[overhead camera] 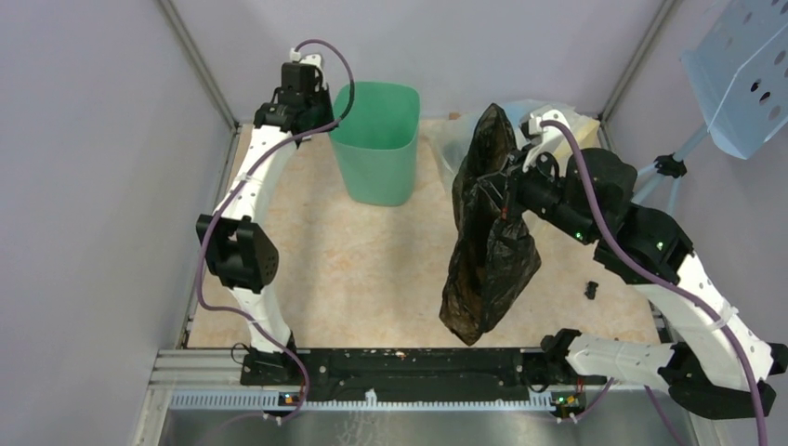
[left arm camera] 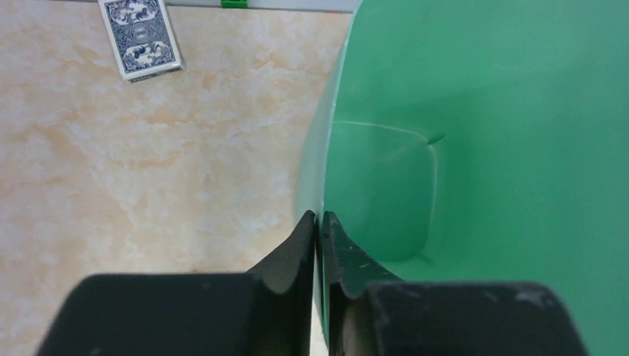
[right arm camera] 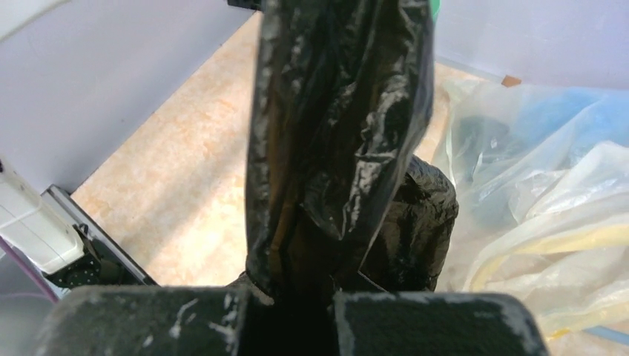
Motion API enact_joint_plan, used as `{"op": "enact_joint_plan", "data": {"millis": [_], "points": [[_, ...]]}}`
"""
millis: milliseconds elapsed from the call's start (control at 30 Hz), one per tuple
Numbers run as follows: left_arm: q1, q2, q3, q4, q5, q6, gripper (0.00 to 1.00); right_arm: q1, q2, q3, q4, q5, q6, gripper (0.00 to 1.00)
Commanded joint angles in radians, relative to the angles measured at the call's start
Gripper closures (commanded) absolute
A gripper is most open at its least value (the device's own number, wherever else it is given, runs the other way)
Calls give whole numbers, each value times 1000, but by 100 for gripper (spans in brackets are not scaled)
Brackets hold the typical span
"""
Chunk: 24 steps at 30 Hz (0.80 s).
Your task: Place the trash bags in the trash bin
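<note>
The mint-green trash bin (overhead camera: 376, 139) stands upright at the back of the table, left of centre. My left gripper (overhead camera: 327, 119) is at the bin's left rim. In the left wrist view, this gripper (left arm camera: 319, 216) is shut on the thin green wall of the bin (left arm camera: 482, 148), one finger outside and one inside. The black, glossy trash bag (overhead camera: 488, 242) hangs in the air right of the bin, its lower end near the table's front. My right gripper (overhead camera: 509, 181) holds it partway up. In the right wrist view, that gripper (right arm camera: 304, 285) is shut on the bunched bag (right arm camera: 334, 126).
Clear and yellowish plastic bags (right arm camera: 549, 208) lie piled at the back right corner (overhead camera: 558, 116). A blue playing-card box (left arm camera: 141, 37) lies on the table left of the bin. A small black piece (overhead camera: 591, 290) sits on the table's right side. Walls close in the left, the back and the right.
</note>
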Motion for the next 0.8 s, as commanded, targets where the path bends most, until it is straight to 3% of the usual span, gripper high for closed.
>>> {"op": "enact_joint_plan", "data": {"millis": [0, 467, 767], "points": [[-3, 1, 70, -68, 40, 31, 98, -6, -12, 116, -3, 33, -32, 100], [-60, -158, -34, -164, 165, 43, 100, -6, 211, 672, 55, -109, -66, 100], [-116, -292, -134, -196, 191, 20, 100, -6, 239, 609, 399, -174, -53, 100]]}}
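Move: The trash bin's left rim already stands between the left fingers; the bin's middle lies about 12 cm to this hand's right, 1 cm ahead and 13 cm lower, the card box 13 cm ahead, 12 cm left and 26 cm below. From the right hand, the bin is about 30 cm ahead, 28 cm left and 28 cm below; the clear bag lies 31 cm ahead, 14 cm right and 35 cm down. Left pinches the bin's rim, dragging it back and right 10 cm; right raises its black bag some 23 cm. ##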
